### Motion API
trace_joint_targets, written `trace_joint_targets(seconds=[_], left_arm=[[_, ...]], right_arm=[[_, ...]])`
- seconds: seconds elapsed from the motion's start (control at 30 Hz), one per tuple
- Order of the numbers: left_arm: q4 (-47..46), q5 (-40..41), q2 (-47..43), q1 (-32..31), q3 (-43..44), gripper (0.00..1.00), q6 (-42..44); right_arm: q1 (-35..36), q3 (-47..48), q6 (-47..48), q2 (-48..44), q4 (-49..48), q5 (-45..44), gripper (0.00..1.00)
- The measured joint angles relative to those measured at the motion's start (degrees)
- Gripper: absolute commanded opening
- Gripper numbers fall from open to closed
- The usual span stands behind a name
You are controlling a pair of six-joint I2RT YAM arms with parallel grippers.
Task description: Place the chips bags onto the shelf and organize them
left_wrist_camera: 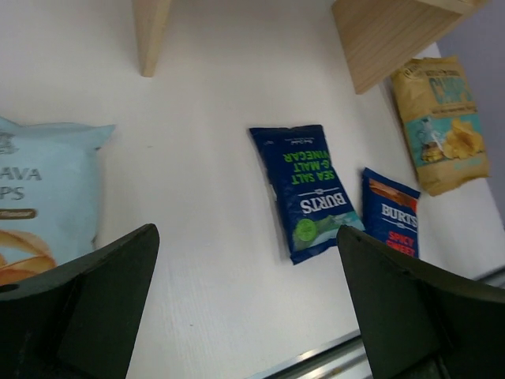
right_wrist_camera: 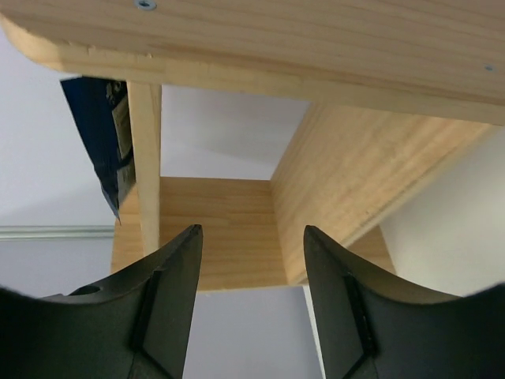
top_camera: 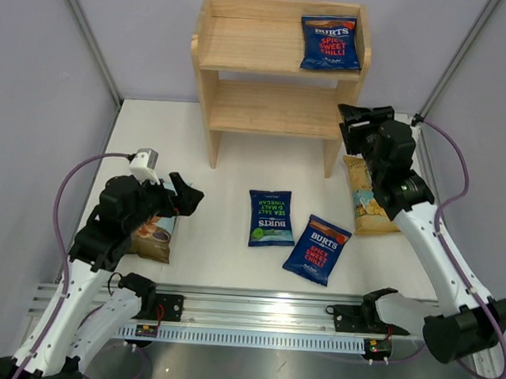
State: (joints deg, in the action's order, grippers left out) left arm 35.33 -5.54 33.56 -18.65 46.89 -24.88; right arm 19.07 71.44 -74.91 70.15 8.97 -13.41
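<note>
The wooden shelf [top_camera: 277, 71] stands at the back; one red-label Burts chips bag [top_camera: 331, 42] lies on its top tier. On the table lie a green-label Burts bag [top_camera: 271, 217], a second red-label Burts bag [top_camera: 318, 249], a yellow bag [top_camera: 368, 201] and a pale blue bag [top_camera: 154, 237]. My right gripper [top_camera: 358, 117] is by the shelf's right front corner, open and empty [right_wrist_camera: 252, 230], looking sideways across the shelf's tiers [right_wrist_camera: 355, 47], with the shelved bag's edge [right_wrist_camera: 102, 134] in view. My left gripper [top_camera: 190, 196] hovers open [left_wrist_camera: 246, 233] beside the pale blue bag [left_wrist_camera: 43, 205]; the green-label Burts bag lies ahead.
The shelf's lower tier [top_camera: 275, 113] holds nothing. Its front legs [left_wrist_camera: 151, 35] stand on the white table. The arms' metal base rail [top_camera: 254, 314] runs along the near edge. Grey walls close in the left, right and back.
</note>
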Motion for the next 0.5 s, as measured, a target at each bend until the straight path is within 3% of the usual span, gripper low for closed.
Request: trace_joint_targets(seconds=[0.2, 0.27, 0.5], left_arm=[[-12.8, -10.6, 7.4, -0.2, -6.4, 0.99, -7.3], [-16.6, -13.2, 10.5, -0.5, -8.6, 0.99, -9.8], [-29.6, -17.9, 22.4, -4.2, -11.0, 0.99, -16.0]], right_arm=[[0.0, -7.7, 6.0, -15.3, 1.6, -0.9, 0.70], [0.0, -7.9, 9.4, -19.3, 1.5, -0.5, 0.77], [0.0, -6.2, 26.1, -22.4, 5.4, 10.1, 0.83]])
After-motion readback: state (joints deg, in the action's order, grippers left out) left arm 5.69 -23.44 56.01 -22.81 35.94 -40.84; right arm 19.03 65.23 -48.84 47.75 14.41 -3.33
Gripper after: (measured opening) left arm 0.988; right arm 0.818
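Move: The green-lettered sea salt & malt vinegar bag lies flat about 23 cm to the left hand's right, 7 cm ahead and 23 cm below. The table's sweet chilli bag is some 15 cm to the right of it and 10 cm nearer; the cassava bag lies about 15 cm left and 4 cm ahead of the left hand. From the right hand, the vinegar bag is roughly 12 cm back, 14 cm left, 37 cm down; the shelved sweet chilli bag is about 18 cm ahead, 1 cm left, 7 cm up. Towards the vinegar bag goes the left hand, wide open and touching nothing: about 10 cm right and 7 cm down, easing forward, tipping its fingers down, rolling its left side down and turning clockwise, each some 15 degrees. The right hand, already free of the shelved bag, backs off from the shelf about 11 cm and ends slightly higher, opening wider as it noses up and rolls its left side down. ##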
